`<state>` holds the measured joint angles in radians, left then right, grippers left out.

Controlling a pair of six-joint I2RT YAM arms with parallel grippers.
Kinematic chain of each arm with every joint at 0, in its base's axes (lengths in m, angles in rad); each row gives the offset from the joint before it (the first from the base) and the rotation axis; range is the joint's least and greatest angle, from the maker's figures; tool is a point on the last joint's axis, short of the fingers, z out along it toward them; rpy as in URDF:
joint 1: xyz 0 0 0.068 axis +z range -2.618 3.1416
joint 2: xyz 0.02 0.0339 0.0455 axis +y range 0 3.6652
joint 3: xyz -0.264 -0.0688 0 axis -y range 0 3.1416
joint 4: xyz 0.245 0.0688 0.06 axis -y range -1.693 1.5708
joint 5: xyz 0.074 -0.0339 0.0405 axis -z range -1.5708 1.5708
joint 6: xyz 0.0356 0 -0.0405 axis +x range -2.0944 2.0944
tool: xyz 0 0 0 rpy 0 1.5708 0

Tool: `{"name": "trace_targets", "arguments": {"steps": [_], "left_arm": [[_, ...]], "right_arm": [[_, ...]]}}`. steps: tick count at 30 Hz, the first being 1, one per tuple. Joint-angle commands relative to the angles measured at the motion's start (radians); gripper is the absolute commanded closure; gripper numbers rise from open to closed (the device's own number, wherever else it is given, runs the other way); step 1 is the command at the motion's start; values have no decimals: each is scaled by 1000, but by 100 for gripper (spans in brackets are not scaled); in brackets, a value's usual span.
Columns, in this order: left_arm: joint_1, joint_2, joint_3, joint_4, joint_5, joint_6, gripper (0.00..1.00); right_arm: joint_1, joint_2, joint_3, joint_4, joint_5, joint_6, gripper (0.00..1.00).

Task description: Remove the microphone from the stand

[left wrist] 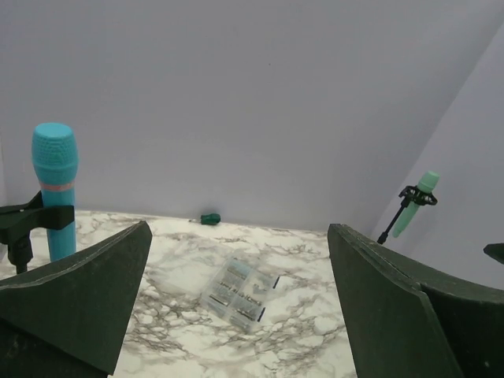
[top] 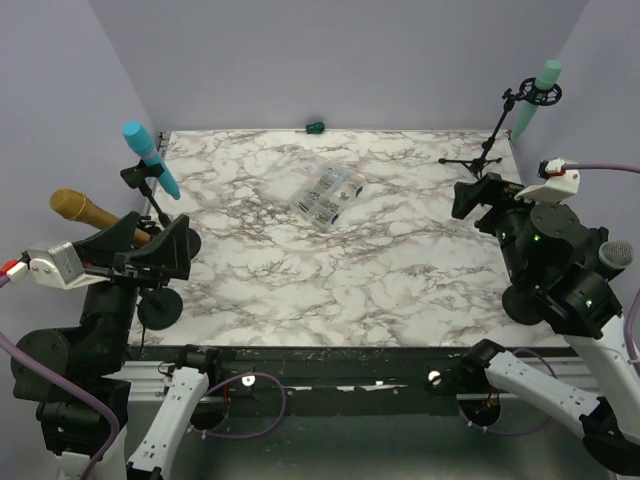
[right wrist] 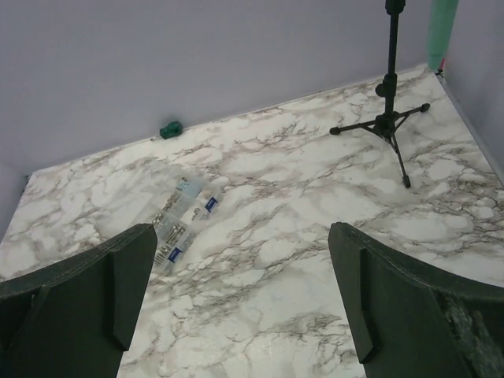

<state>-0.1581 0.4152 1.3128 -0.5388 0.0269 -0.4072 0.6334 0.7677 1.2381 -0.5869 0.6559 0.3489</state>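
Four microphones sit in stands. A blue one (top: 150, 158) is clipped at the left edge and also shows in the left wrist view (left wrist: 55, 189). A gold one (top: 90, 212) sits just behind my left arm. A green one (top: 537, 95) is on a black tripod stand (top: 483, 160) at the back right, and shows in both the left wrist view (left wrist: 416, 203) and the right wrist view (right wrist: 441, 31). My left gripper (top: 180, 245) is open and empty, in front of the blue microphone. My right gripper (top: 478, 195) is open and empty, in front of the tripod (right wrist: 388, 118).
A clear plastic parts box (top: 327, 194) lies mid-table, slightly toward the back. A green screwdriver (top: 314, 127) lies at the back edge. A round stand base (top: 160, 308) sits at the front left. A grey microphone head (top: 617, 252) shows at the right edge.
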Motion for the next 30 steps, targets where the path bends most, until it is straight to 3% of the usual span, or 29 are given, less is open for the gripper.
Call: {"name": "trace_targets", "arguments": {"steps": [1,6,12,30], "left_arm": [[6,3,-19,-66,-18,16,1],[6,-2,-59,-103,-49,18,1],[6,-2,-81,-140,-75,33,2],[6,117,-82,-299,-383,54,1]], "right_arm": [[5,15,-5,-30,56,35,0],[5,41,-4,-42,17,45,0],[5,22,-82,34,-150,23,0],[5,241,-135,36,-306,104,0]]}}
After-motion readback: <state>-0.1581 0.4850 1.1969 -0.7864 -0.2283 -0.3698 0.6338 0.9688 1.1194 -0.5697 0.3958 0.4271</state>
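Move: Ahead of the left hand by about 22 cm, some 12 cm to its left and 14 cm lower, stands the blue microphone. The gold microphone lies nearer: about 5 cm ahead, 16 cm left, 11 cm lower. From the right hand the blue one is about 68 cm left, 10 cm ahead and 4 cm lower; the green microphone is 28 cm ahead, 20 cm right, slightly lower, and the parts box 22 cm ahead, 27 cm left, 32 cm below. Sinking about 12 cm, the open left hand also eases forward and, later, left towards the blue microphone, coming closer to the gold one too, while its raised fingers tip down some 25 degrees and swing counter-clockwise. The open right hand drops about 10 cm and travels 8 cm left with a little forward, away from the green microphone towards the parts box, tipping down and turning counter-clockwise. ##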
